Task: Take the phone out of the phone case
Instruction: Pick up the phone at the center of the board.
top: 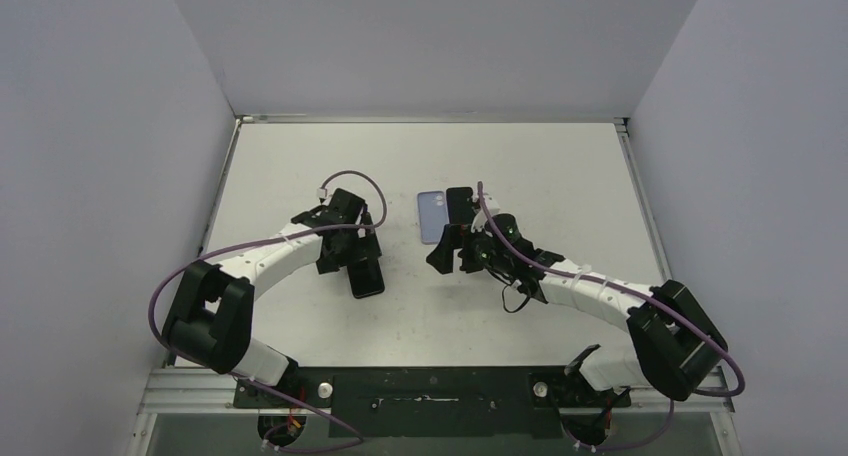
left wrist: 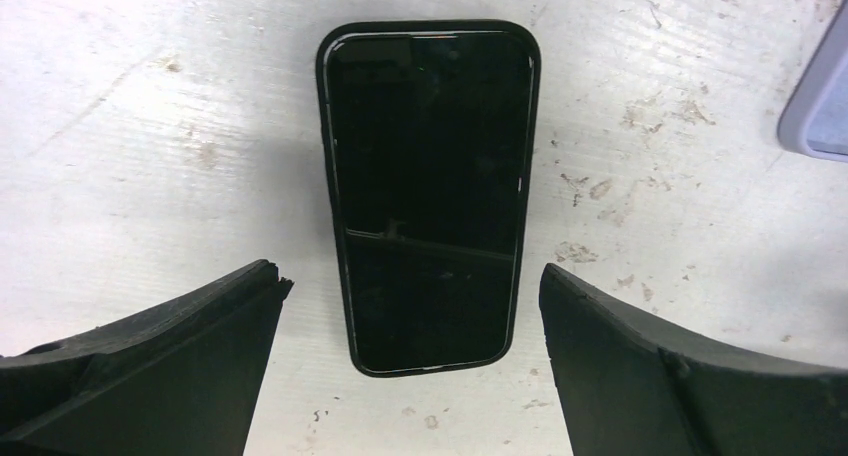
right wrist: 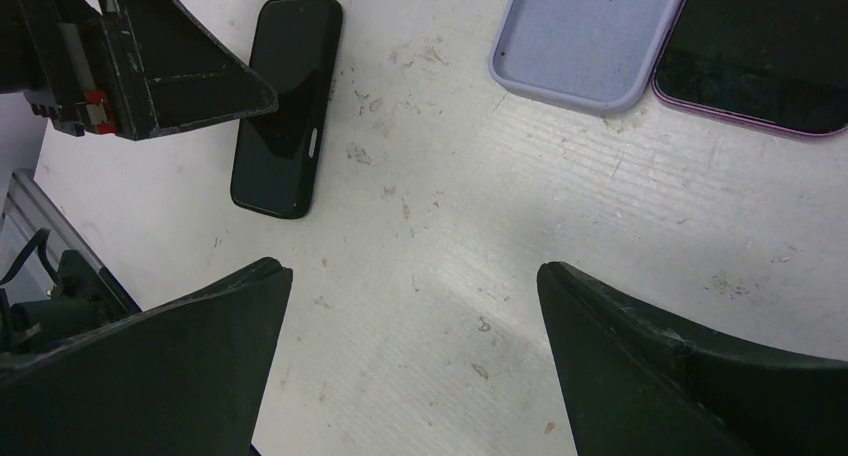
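A black phone (left wrist: 425,176) lies flat on the white table, screen up, with a dark rim round it. My left gripper (left wrist: 410,276) hovers over its middle, open, its fingers wide of both long edges and touching nothing. In the top view this phone (top: 368,279) sits just below the left gripper (top: 358,261). The lavender phone case (right wrist: 585,31) lies empty, hollow side up, at the table's middle (top: 431,216). Beside it lies a dark-screened phone with a pink-purple rim (right wrist: 760,51). My right gripper (right wrist: 412,268) is open over bare table near the case.
The table (top: 560,176) is walled in by grey panels at the left, right and back. The two arms curve inward, their grippers a short way apart at the middle. A metal rail (top: 430,391) with the arm bases runs along the near edge.
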You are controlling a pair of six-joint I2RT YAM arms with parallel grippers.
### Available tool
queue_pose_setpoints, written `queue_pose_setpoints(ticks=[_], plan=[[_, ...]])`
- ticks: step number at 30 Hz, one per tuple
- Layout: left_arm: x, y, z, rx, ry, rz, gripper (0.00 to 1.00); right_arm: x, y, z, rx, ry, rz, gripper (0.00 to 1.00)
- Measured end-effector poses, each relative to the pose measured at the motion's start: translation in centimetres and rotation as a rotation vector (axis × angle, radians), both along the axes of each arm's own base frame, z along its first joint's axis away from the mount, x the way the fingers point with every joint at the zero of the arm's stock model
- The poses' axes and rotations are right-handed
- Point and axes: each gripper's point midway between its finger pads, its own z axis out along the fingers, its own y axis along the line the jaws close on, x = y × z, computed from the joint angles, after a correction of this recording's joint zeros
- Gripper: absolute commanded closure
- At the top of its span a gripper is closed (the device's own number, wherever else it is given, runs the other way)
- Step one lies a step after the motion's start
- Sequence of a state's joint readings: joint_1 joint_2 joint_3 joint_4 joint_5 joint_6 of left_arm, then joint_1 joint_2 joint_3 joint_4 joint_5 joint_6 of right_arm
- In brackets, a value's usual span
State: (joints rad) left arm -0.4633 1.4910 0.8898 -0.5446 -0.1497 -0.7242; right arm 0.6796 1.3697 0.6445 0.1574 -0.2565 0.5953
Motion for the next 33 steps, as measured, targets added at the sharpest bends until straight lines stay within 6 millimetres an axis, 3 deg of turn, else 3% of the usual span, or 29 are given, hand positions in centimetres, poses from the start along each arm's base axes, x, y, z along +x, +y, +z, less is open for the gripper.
queue_pose_setpoints(ticks=[7,15,33], plan=[[-0.4,0.7,0.2,0.08,0.02,0.008,0.03,-0.2,-1.7,0.7,0.021,-0.032,-0.024,0.0],[-0.7,-0.5,-2.4,0.109,0.096,0.006,0.03,-0.8,-3.0,2.1,0.044,-0.078,-0.043,0.0],[0.0,-2.2,-3.0,0.067,0.081,0.01,0.03,-1.3,-4.7,2.6,0.024,-0.096,-0.08,0.0]])
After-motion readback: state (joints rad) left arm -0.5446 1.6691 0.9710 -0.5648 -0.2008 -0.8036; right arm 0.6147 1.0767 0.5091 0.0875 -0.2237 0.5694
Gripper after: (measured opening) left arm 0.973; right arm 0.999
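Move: The phone lies almost straight under the open left hand, about 4 cm below and 1 cm to its right, its long sides running roughly forward and back. Its neighbours are at the same depth: the blue phone case some 15 cm ahead and 19 cm right of the left hand, and the second phone about 17 cm ahead and 26 cm right. From the right hand, the phone is about 20 cm left, 2 cm ahead and 9 cm below. The left hand's wide-open fingertips come down astride the phone, the left fingertip ending right at its left long edge; after a tiny lift the hand sinks some 3 cm, also shifting right over the phone by about 2 cm overall. The empty right hand clears off, about 5 cm to the right and rising, away from the phone, fingers still open. ##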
